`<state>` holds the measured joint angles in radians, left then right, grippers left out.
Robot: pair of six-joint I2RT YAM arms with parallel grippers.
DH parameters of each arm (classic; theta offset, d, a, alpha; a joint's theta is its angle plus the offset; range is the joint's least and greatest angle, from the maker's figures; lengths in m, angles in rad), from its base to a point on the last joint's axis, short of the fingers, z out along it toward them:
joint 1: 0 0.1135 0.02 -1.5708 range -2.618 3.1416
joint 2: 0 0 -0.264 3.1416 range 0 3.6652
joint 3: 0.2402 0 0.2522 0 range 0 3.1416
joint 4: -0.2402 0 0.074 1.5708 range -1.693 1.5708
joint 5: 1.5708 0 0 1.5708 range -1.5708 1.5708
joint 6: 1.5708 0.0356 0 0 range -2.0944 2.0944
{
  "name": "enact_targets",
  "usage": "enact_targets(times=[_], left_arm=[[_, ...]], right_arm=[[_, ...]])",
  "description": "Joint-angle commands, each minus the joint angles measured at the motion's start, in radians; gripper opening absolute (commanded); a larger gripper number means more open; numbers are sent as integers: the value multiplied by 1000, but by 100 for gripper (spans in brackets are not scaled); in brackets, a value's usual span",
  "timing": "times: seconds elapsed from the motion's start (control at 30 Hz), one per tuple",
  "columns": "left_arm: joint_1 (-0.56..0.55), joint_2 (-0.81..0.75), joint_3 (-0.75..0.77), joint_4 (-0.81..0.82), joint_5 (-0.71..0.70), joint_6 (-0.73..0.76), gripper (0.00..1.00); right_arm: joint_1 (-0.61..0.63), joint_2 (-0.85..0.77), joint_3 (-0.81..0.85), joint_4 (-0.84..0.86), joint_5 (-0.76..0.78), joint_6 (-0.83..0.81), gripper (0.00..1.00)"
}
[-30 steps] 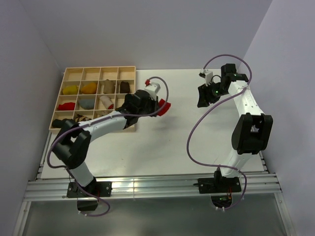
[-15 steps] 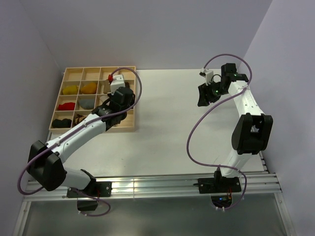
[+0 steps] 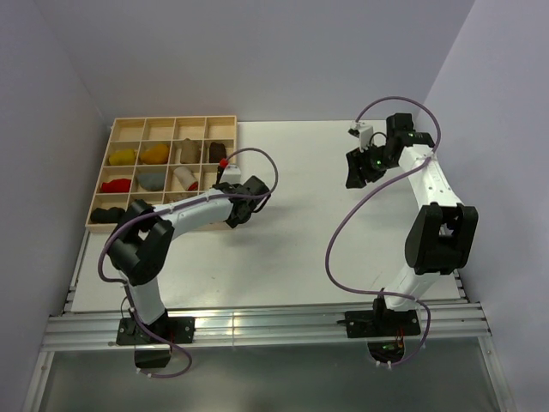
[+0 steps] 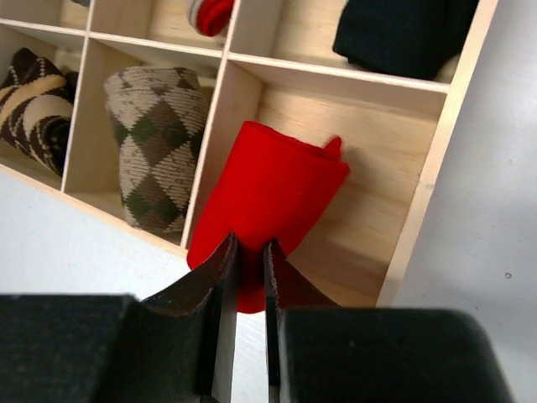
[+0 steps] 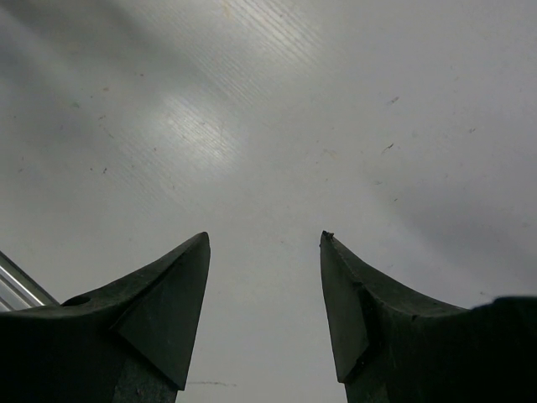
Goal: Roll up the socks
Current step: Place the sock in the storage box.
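Note:
In the left wrist view my left gripper (image 4: 249, 252) is shut on the lower end of the rolled red sock (image 4: 273, 189). The roll leans into the near right corner compartment of the wooden tray (image 4: 436, 168). An argyle sock roll (image 4: 155, 147) stands in the compartment to its left, and a black sock (image 4: 403, 34) fills the one behind. From above, the left gripper (image 3: 233, 210) covers the red sock at the tray's (image 3: 171, 119) corner. My right gripper (image 3: 353, 172) hangs open over bare table (image 5: 277, 126) with nothing between its fingers.
Other tray compartments hold a yellow bundle (image 3: 123, 157), an orange one (image 3: 154, 154), a red one (image 3: 114, 184), a grey one (image 3: 152, 180) and a brown-and-tan striped one (image 4: 33, 105). Grey walls close in on the left and right.
My left arm carried the red sock from over the table right of the tray, across the tray, and down to its near right corner compartment. The right arm has not moved.

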<state>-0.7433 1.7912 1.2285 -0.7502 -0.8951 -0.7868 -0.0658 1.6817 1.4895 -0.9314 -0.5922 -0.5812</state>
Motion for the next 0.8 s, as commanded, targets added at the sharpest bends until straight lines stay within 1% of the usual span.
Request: enact_targets(times=[0.0,0.1,0.23,0.27,0.53,0.6,0.7,0.73,0.77], left_arm=[[-2,11,39,15,31,-8,0],[4,20,20,104,100,47,0],[35,33,-4,210,258,107,0],[50,37,-10,227,278,121,0],[120,86,-43,373,470,149,0],[134,97,-60,393,534,147,0],[166,91,-90,430,594,141,0],[177,86,-102,436,610,144,1],[180,74,-109,448,630,147,7]], right_arm=[[-6,-51,-24,20,14,-6,62],[-6,-57,-43,25,23,-8,62],[-6,-66,-64,34,28,-9,62],[-6,-68,-66,34,28,-11,62],[-6,-77,-98,42,43,-17,62],[-6,-80,-106,49,48,-14,62],[-6,-88,-115,59,57,-11,63],[-6,-89,-118,60,60,-11,62],[-6,-89,-120,57,63,-12,62]])
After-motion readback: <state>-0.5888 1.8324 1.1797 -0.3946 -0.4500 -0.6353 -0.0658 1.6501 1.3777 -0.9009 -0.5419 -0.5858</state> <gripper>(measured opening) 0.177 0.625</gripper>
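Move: Some 4 cm ahead of the left hand, about 1 cm to its right and roughly 5 cm down is the middle of the storage box's empty near-right compartment, where its held red sock is going. The argyle sock lies about 4 cm ahead and 7 cm left; the black sock is 12 cm ahead and 2 cm right. From the right hand, that compartment lies some 33 cm left, 5 cm back and 13 cm below. Lowering the rolled red sock into the near-right compartment, the left hand travels about 4 cm each down, forward and right, bringing the sock against the right side wall. The wrist turns some 20 degrees so the fingers point more steeply down and less to the left, and they keep their pinch. The empty right hand sinks and draws back about 3 cm in all, fingers still open. ##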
